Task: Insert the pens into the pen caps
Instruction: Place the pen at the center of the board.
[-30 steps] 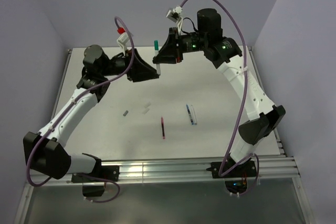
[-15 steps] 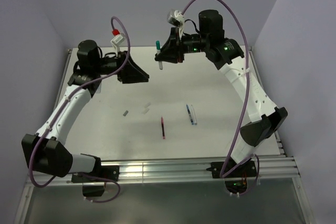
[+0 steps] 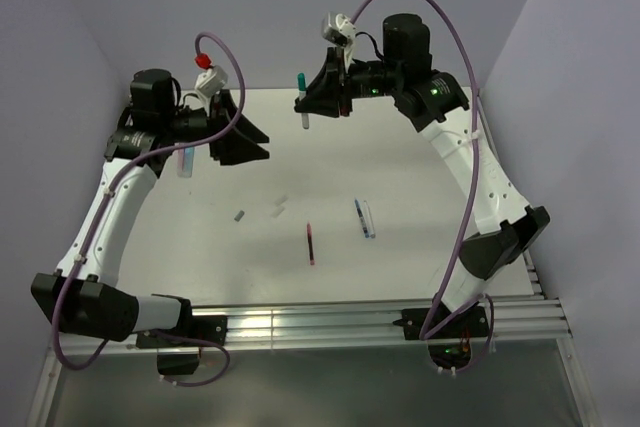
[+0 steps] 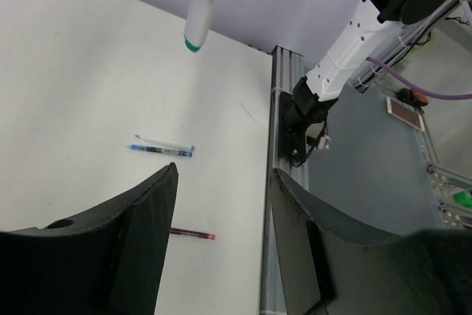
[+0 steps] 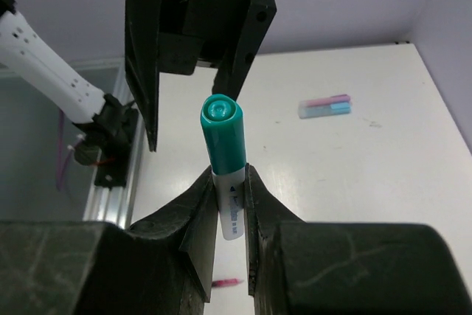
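Note:
My right gripper (image 3: 308, 105) (image 5: 229, 172) is shut on a white pen (image 5: 231, 208) with a teal pen cap (image 5: 223, 134) (image 3: 299, 79) seated on its end, held upright above the far middle of the table. My left gripper (image 3: 248, 135) (image 4: 223, 175) hangs open and empty to the left of it, well apart. On the table lie a red pen (image 3: 310, 243) (image 4: 193, 234), a dark blue pen (image 3: 359, 217) (image 4: 162, 151) and a white pen (image 3: 369, 219) (image 4: 166, 142) beside it. A grey pen cap (image 3: 240, 215) and a white pen cap (image 3: 278, 209) lie left of the red pen.
Pink and light blue tubes (image 5: 324, 106) (image 3: 183, 160) lie side by side near the table's left edge, under the left arm. A metal rail (image 4: 284, 108) borders the table's near side. Purple walls close off the back and sides.
The left gripper has pulled back to the left, away from the right gripper, and its jaws have widened. The right gripper keeps the capped pen and has lifted slightly.

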Motion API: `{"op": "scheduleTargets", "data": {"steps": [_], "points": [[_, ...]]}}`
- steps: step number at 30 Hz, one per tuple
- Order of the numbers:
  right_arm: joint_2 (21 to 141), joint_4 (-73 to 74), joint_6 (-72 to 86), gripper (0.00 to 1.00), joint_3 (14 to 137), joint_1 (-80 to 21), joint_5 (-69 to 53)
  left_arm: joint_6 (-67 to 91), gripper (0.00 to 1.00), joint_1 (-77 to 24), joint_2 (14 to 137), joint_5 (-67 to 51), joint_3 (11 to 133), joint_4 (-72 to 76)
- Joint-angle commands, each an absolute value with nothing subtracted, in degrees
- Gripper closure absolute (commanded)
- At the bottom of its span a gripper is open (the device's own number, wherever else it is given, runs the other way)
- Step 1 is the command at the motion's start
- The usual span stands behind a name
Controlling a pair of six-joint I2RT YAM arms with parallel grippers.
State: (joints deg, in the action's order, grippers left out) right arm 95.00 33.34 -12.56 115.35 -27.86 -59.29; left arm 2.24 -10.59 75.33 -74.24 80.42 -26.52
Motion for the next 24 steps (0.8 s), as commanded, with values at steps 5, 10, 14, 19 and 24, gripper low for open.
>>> {"op": "scheduleTargets", "data": {"steps": [5, 10, 14, 19, 24], "points": [[93.95, 12.61, 11.05, 1.0, 110.13, -28.04, -64.68, 18.05, 0.44, -10.72, 75.5, -74.36, 81.48, -7.1], [95.09, -3.74, 28.09, 1.0, 105.3, -27.95, -65.74, 60.75, 0.43, -10.72, 75.15, -74.54, 70.6, 39.62], [95.1, -8.61, 32.95, 1.0, 103.27, -27.95, -65.92, 65.5, 0.44, -11.34, 76.11, -72.78, 68.81, 50.77], [94.39, -11.51, 35.33, 1.0, 101.6, -28.12, -66.8, 63.71, 0.43, -11.43, 75.32, -71.72, 68.38, 48.42], [94.13, -12.65, 36.56, 1.0, 100.55, -28.65, -67.06, 62.41, 0.44, -11.86, 75.5, -69.79, 68.99, 45.98]]}}
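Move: The green-capped pen, held upright between the right fingertips, is about 6 cm to the right of the open left hand, 4 cm farther out and some 7 cm above it. From the right hand, the left fingers therefore lie about 6 cm left, 4 cm back and 7 cm below. On the board, some 36 cm below the left hand, the red pen is about 6 cm right and 3 cm ahead, the blue pen about 20 cm right and 10 cm ahead. The green-capped pen stays pinched in the right fingers and is carried about 2.5 cm left towards the left gripper, while that hand rolls some 25 degrees so the cap end leans forward and the lower end swings back. The left hand climbs about 6.5 cm towards the pen, edging right and tipping its fingers up some 15 degrees, still part open. ##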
